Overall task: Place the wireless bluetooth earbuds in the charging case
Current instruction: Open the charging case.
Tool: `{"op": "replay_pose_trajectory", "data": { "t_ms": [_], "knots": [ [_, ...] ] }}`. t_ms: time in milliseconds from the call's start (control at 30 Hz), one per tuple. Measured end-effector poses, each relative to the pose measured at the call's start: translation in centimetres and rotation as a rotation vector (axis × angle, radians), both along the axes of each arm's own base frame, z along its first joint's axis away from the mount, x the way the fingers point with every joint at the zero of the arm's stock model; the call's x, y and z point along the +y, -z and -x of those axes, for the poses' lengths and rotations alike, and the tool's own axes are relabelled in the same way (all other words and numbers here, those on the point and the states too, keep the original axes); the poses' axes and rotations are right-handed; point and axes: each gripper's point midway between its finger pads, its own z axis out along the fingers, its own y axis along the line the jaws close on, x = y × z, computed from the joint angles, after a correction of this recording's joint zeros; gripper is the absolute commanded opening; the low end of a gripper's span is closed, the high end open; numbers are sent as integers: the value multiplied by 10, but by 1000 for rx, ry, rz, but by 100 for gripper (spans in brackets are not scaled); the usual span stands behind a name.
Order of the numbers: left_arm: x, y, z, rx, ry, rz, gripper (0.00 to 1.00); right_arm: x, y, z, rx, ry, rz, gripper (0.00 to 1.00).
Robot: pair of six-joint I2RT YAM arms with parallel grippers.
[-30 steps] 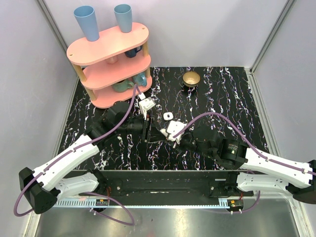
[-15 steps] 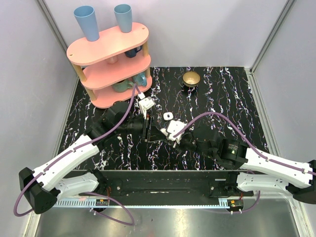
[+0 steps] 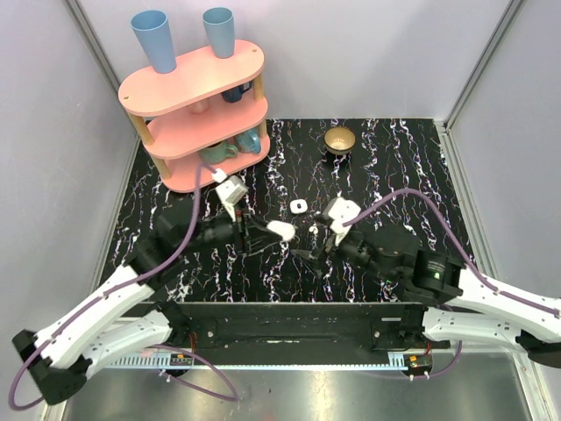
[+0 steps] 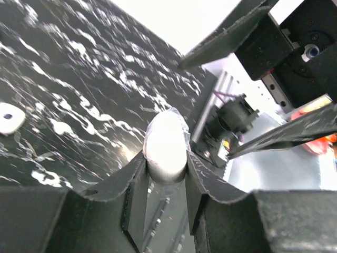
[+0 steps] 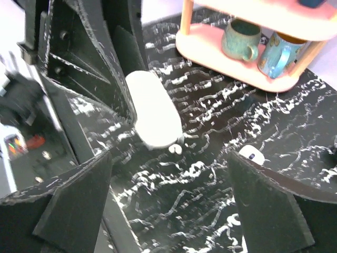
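Note:
The charging case (image 3: 280, 230) is a closed white oval, held off the black marbled table by my left gripper (image 3: 270, 232). In the left wrist view both fingers press its sides, with the case (image 4: 166, 145) sticking out past the left gripper (image 4: 166, 161). My right gripper (image 3: 317, 242) stands open just right of it, nothing between its fingers. The right wrist view shows the case (image 5: 154, 117) ahead of the wide right gripper (image 5: 168, 166). One flat white rounded-square piece lies on the table behind them, and the piece (image 5: 251, 154) shows again there. A tiny white bit (image 5: 176, 149) lies under the case's end; I cannot tell what it is.
A pink three-tier shelf (image 3: 195, 110) with mugs and two blue cups stands at the back left. A gold bowl (image 3: 339, 139) sits at the back middle. Grey walls close in both sides. The arms' bases and a black rail (image 3: 289, 324) line the near edge.
My right gripper opened, let go of the case and drew back to the right. My left arm swung left, carrying the case a little left.

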Motion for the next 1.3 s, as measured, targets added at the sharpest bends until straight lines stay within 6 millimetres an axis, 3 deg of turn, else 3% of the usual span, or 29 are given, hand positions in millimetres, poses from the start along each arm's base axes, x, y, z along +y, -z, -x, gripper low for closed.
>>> {"op": "replay_pose_trajectory", "data": {
  "t_ms": [167,267,467,633,767,900,1067,1300],
  "knots": [
    [24,-41,-8,-217,-120,103,0,-6,-41,11,121,20,-246,100],
    [34,-52,-11,-324,-174,162,0,-5,-55,10,226,66,-359,100],
    [52,-55,-8,-516,-235,248,0,-7,-65,-4,499,241,-607,100],
    [56,-75,-6,-605,-243,302,0,-8,-77,-8,670,305,-785,99],
    [57,-88,-3,-641,-241,344,0,5,-96,-8,715,277,-819,98],
    [56,-91,0,-649,-228,359,0,34,-112,-10,723,242,-780,100],
    [54,-90,2,-638,-211,363,0,56,-95,-13,723,242,-697,99],
    [54,-91,3,-623,-209,372,0,61,-83,-12,724,238,-641,96]
  ]
}}
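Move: The charging case is already pinched in the left fingertips, its middle about 2 cm to that hand's right, 1 cm ahead and level. From the right hand the case lies some 6 cm left, level ahead and in height. On the table, roughly 25 cm below the right hand, one earbud lies about 10 cm left and 6 cm ahead, another about 10 cm ahead and 2 cm right, and the white square piece 16 cm ahead and 1 cm left. Left hand carries the pinched case up 9 cm and left; the open right follows, rolling about 60 degrees. ##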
